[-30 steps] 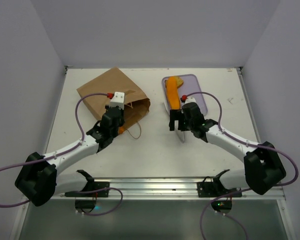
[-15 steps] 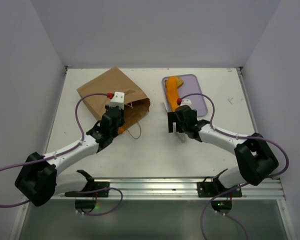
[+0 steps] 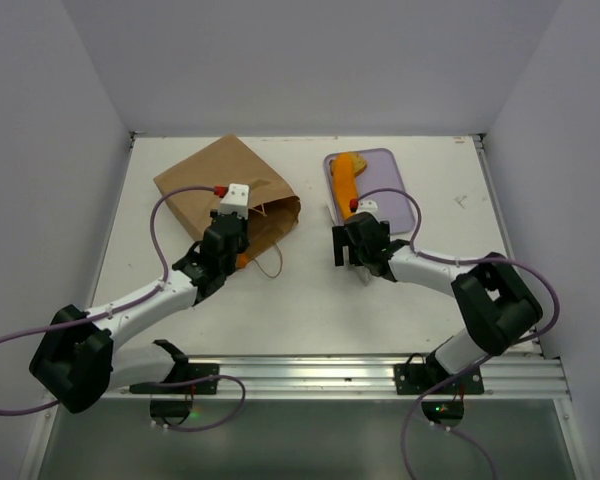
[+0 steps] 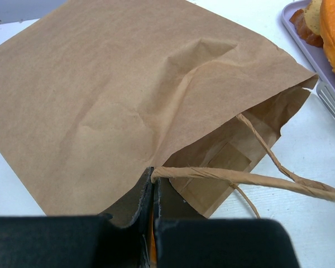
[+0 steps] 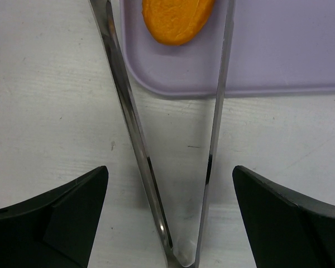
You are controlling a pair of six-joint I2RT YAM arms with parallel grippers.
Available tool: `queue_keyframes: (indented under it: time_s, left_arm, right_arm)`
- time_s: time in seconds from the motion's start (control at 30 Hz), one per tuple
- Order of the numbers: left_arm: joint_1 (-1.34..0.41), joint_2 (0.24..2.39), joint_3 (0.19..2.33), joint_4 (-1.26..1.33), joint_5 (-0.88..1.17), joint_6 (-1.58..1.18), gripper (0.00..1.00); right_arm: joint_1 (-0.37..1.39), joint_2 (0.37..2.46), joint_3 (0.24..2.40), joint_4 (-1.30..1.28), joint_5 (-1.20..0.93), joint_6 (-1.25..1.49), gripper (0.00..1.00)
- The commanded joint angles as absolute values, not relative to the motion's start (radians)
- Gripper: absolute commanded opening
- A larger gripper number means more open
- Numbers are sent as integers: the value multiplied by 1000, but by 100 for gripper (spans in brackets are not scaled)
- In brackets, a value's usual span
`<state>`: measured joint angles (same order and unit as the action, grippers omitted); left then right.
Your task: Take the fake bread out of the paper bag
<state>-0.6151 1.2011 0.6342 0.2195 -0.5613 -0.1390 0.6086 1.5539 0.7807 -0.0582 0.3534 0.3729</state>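
Note:
The brown paper bag [image 3: 220, 185] lies flat on the left of the table, its mouth facing right. My left gripper [image 3: 238, 238] is shut on the bag's [image 4: 100, 100] top lip, where a string handle [image 4: 257, 178] is attached. A sliver of orange shows through the slit between its fingers [image 4: 128, 206], and an orange bit [image 3: 242, 260] lies beside the gripper. One long piece of fake bread [image 3: 346, 185] lies on the lavender tray [image 3: 395, 185]. My right gripper [image 5: 170, 170] is open, its fingers either side of the metal tongs [image 5: 134, 139] lying on the table.
The tray's [image 5: 279, 50] near edge lies just beyond the tongs, with the end of the orange bread [image 5: 176, 19] on it. A loop of the bag's handle [image 3: 272, 262] trails onto the table. White walls close the table on three sides.
The right arm has folded in, its elbow swinging left and farther back, and its gripper has shifted slightly left over the tongs. The left arm and the bag have not moved.

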Motion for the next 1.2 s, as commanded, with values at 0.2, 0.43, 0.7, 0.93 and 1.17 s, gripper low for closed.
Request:
queue_keyframes:
  time_s: [0.2,0.43,0.7,0.93,1.17]
  left_arm:
    - [-607,1172,640,244,-566,-158,0]
    - [-609,1164,640,242,-569,-160,0]
    - [-609,1161,638,241,-569,-158,0]
    - [-607,1161,638,242,-568,-160,0]
    - [-607,1166,638,242,-566,-161,0]
  right_arm:
    - [612,1605,810,-6,408,380,96]
    - [611,1628,816,-6,394,399,91]
    - [611,1646,818,-6,373,416,66]
    - [611,1602,810,-14,391,428,59]
    - [611,1562,819,-44,416,423,56]
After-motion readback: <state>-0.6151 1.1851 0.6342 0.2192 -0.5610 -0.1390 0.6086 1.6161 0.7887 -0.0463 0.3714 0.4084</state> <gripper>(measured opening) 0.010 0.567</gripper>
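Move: The tongs lie on the table between the right hand's open fingers, their middle about 2 cm ahead of it and 3 cm below; the hinge end points back towards the base. The purple tray's middle is some 13 cm ahead and 2 cm to the right, the orange bread on it about 13 cm ahead and 3 cm to the left. From the left hand, which still holds the bag's handle, the tongs lie level ahead, about 24 cm to the right and 15 cm down. Lower the right gripper about 2 cm straight down astride the tongs, fingers open and still slanting forward and down. Near the bottom, close them to a bit over half their opening, so that one finger comes against each arm of the tongs just behind the tray, then begin to ease up by half a centimetre, keeping that grip. ##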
